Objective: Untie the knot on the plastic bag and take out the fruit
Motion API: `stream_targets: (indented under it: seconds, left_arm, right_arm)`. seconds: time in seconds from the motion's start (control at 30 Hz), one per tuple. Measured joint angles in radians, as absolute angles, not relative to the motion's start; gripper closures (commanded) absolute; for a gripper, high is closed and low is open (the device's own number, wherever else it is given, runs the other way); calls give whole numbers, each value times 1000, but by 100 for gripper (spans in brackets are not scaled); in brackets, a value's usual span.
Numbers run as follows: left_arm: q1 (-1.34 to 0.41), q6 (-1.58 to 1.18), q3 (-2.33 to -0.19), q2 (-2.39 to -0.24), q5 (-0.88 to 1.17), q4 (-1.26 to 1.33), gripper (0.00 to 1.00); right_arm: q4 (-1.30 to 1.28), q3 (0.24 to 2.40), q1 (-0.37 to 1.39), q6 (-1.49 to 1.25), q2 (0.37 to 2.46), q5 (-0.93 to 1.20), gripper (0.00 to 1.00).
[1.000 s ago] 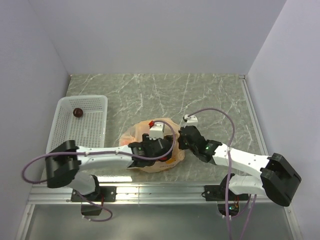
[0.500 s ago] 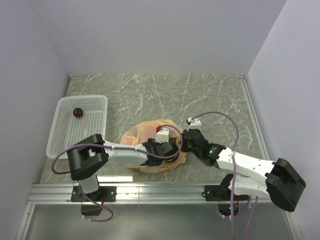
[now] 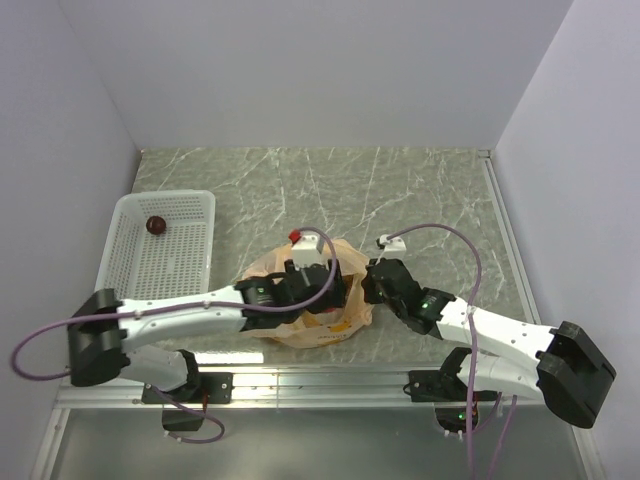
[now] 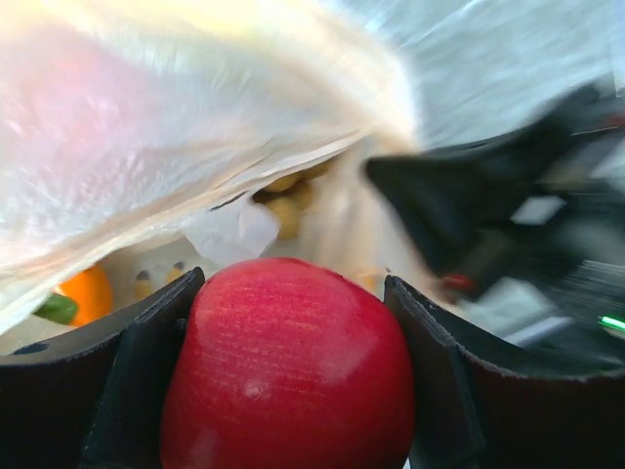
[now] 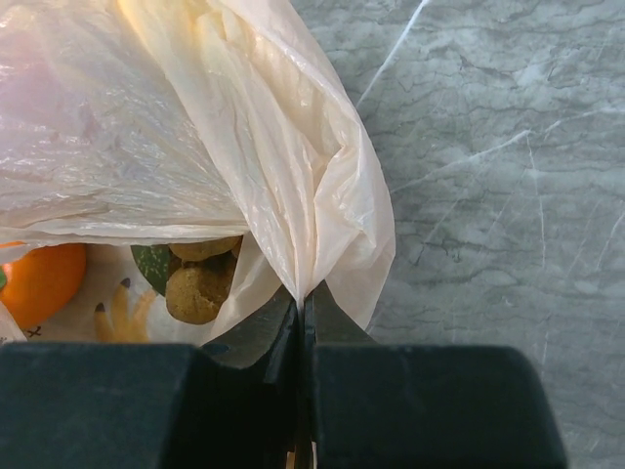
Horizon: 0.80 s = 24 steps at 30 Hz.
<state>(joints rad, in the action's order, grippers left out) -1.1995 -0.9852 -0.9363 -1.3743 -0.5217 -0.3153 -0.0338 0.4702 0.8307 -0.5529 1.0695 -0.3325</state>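
Note:
The plastic bag (image 3: 352, 308), pale peach and crinkly, lies near the table's front edge with its mouth open. No knot shows. My left gripper (image 3: 297, 240) is over the bag's far side, shut on a round red fruit (image 4: 288, 366) that fills the gap between its jaws. The red fruit (image 3: 296, 236) also shows from above. My right gripper (image 5: 304, 305) is shut on a pinched fold of the bag's rim at the bag's right side (image 3: 368, 285). Inside the bag (image 5: 293, 166) I see an orange (image 5: 39, 278), a tan cluster (image 5: 200, 278) and yellow print on the plastic (image 5: 115, 313).
A white mesh basket (image 3: 185, 262) stands at the left with a dark maroon round fruit (image 3: 155, 225) in its far end. Grey marble tabletop (image 3: 400, 200) stretches behind and to the right of the bag. Walls close in on three sides.
The left gripper reached further right into the bag half a second ago, then drew back up and left with the red fruit. The right gripper stayed clamped on the bag's rim.

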Motion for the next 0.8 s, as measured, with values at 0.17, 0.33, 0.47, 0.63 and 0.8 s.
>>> stream_targets:
  seconds: [0.17, 0.33, 0.47, 0.63, 0.8]
  left_arm:
    - [-1146, -939, -956, -1224, -527, -332, 83]
    - [-939, -851, -1009, -1122, -558, -382, 82]
    - [-701, -778, -1031, -1050, -568, -399, 80]
    - [-266, -697, -1003, -1001, -470, -399, 77]
    - [105, -658, -896, -1051, -339, -370, 68]
  right_arm:
    - [-34, 470, 831, -554, 1069, -340, 93]
    - [-44, 470, 831, -562, 1069, -356, 94]
    - [-66, 470, 831, -566, 1056, -366, 94]
    - [-94, 470, 831, -568, 1008, -374, 93]
    - [-115, 470, 831, -568, 976, -373, 93]
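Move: The white basket I am taking the red fruit to has its middle about 43 cm to the left of my left hand, 12 cm farther out and some 12 cm lower. A dark fruit already lies in it, roughly 43 cm left and 20 cm ahead of that hand. The plastic bag is just under the hand, its middle about 6 cm left, 2 cm ahead and 10 cm down. From my right hand, the basket is some 52 cm left, 8 cm ahead and 8 cm below. Keeping the red fruit gripped, I lift my left hand off the bag's mouth in a fast arc, sweeping about 40 cm left and some 15 cm forward to the basket. It climbs roughly 14 cm on the way, then sinks again over the basket, turning about 55 degrees counter-clockwise. My right hand keeps its pinch on the bag's right-hand edge, drifting slightly right and up. ##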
